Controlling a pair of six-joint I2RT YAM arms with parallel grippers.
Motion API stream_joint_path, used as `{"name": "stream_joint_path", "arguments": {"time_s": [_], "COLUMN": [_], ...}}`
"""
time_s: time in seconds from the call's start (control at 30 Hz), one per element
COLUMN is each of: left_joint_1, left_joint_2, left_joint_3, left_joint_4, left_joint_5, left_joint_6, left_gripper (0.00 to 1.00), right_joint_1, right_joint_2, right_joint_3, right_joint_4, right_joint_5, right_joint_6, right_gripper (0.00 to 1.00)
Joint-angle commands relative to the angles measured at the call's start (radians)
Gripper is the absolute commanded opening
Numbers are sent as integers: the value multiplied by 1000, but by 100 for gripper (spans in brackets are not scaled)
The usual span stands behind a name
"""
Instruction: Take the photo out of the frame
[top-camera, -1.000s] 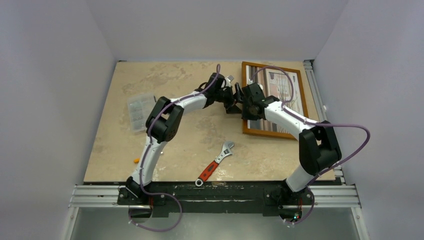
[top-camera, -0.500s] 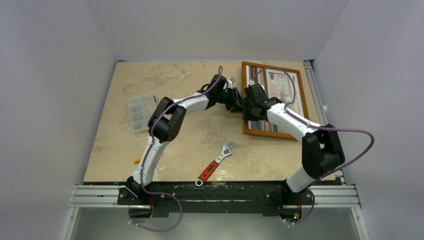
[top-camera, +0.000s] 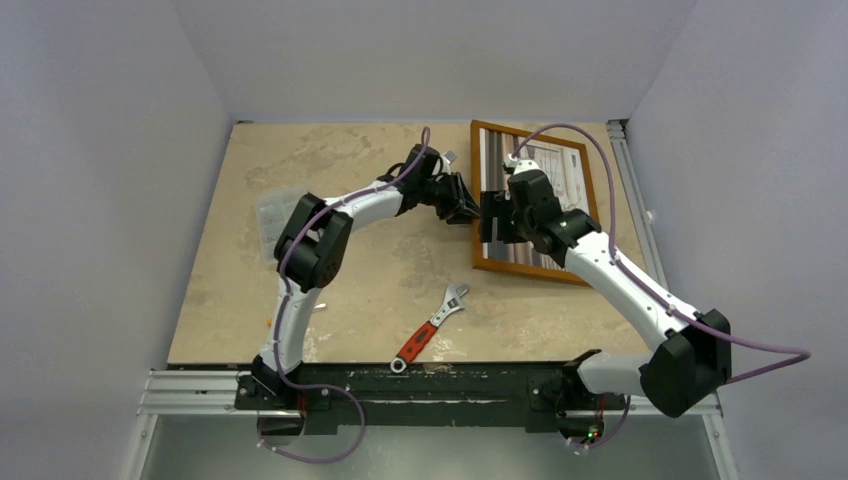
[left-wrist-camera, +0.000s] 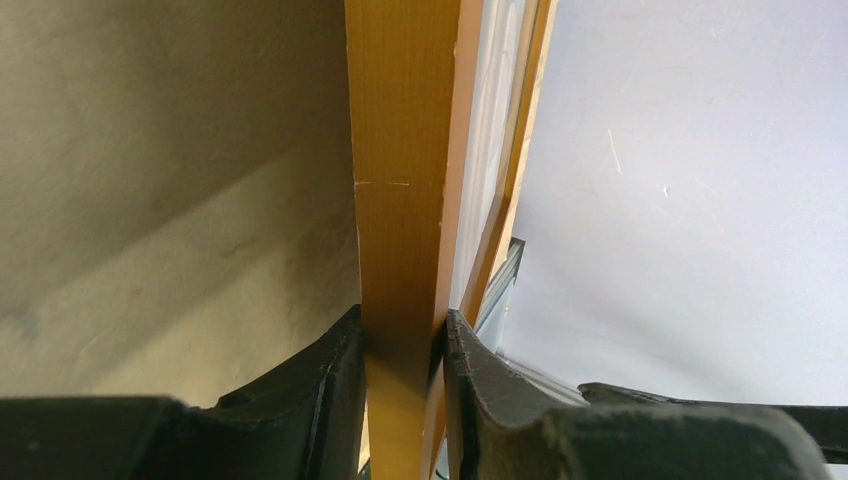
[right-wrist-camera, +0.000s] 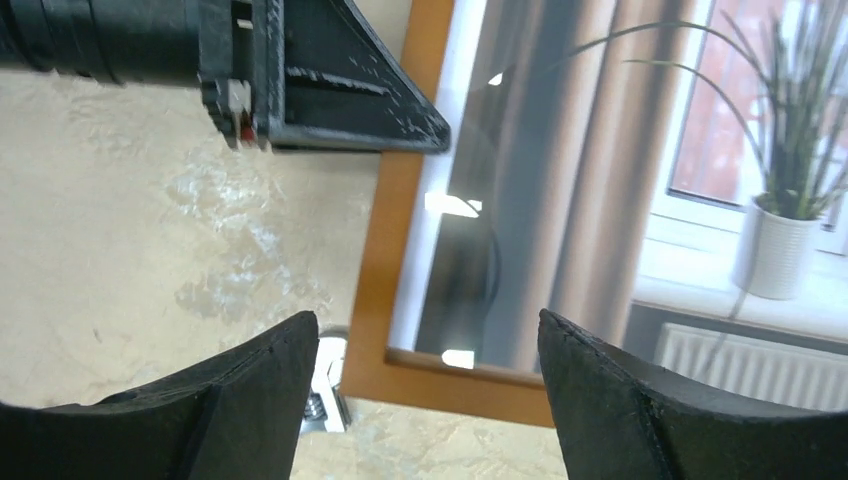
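The frame (top-camera: 520, 271), a large rectangle with a narrow orange-brown wooden border, sits at the table's back right. Its left edge is clamped by my left gripper (top-camera: 470, 208). In the left wrist view both pads press the wooden border (left-wrist-camera: 400, 150) from either side, gripper (left-wrist-camera: 403, 345). The photo (top-camera: 565, 175) is inside the frame, showing curtains and a potted plant (right-wrist-camera: 560, 200). My right gripper (top-camera: 487, 218) hovers over the frame's left part, open with nothing between its fingers (right-wrist-camera: 425, 335). Below it are the frame's corner (right-wrist-camera: 400, 250) and the left gripper (right-wrist-camera: 300, 90).
An adjustable wrench (top-camera: 432, 325) with a red handle lies near the front middle; its head (right-wrist-camera: 325, 385) shows by the frame's corner. A clear plastic box (top-camera: 268, 215) sits at the left, partly behind the left arm. A metal rail (top-camera: 635, 190) runs along the table's right edge.
My left gripper has shut on the frame's left edge and my right gripper has opened. The frame has shifted a little left. The right arm's elbow has swung out to the right.
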Motion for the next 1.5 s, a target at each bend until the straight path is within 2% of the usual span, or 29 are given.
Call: {"name": "stream_joint_path", "arguments": {"time_s": [0.0, 0.27, 0.43, 0.57, 0.7, 0.93, 1.0, 1.03, 1.3, 1.47], "left_joint_1": [57, 145, 178, 195, 202, 217, 217, 217, 219, 220], "left_joint_2": [-163, -347, -427, -424, -416, -423, -430, -438, -476, -487], "left_joint_3": [-19, -172, -191, -157, -99, -95, -96, -102, -116, -128], "left_joint_4": [-113, -253, -419, -506, -607, -611, -617, -616, -600, -590], "left_joint_5": [15, 20, -42, -60, -120, -66, -57, -60, -44, -35], "left_joint_6": [35, 90, 179, 218, 269, 231, 228, 224, 204, 195], "left_gripper": [0, 0, 0, 0, 0, 0, 0, 0, 0, 0], "right_joint_1": [55, 237, 437, 560, 606, 730, 743, 746, 781, 785], "right_joint_2": [-72, -143, -128, -66, 74, 273, 355, 396, 667, 752], "right_joint_3": [-36, -106, -95, -33, 151, 390, 464, 514, 804, 879], "right_joint_4": [-49, -25, 8, 7, -176, -279, -379, -481, -871, -945], "right_joint_5": [60, 112, 285, 423, 545, 718, 796, 820, 988, 1038], "right_joint_6": [-75, -115, -40, 42, 211, 289, 349, 391, 549, 549], "right_gripper": [79, 78, 78, 78, 77, 76, 76, 75, 62, 54]}}
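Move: The photo frame's left side is already pinched in the left gripper; the frame's middle lies about 12 cm to its right, 1 cm ahead and 4 cm lower. From the right gripper, the frame's near left corner is some 10 cm back, 4 cm left and 8 cm below. The left gripper's fingertips are about 3 cm left, 2 cm ahead and 7 cm down; the wrench lies some 24 cm back and 13 cm left, about 16 cm down. Keep the left gripper pinched on the frame's side and draw it some 15 cm left, fast at first, while raising it about 7 cm and tilting its left side up a little. Swing the open right gripper back and left, about 17 cm sideways, to the near left corner, then roll its left side down some 40 degrees while partly narrowing the fingers around the corner. ##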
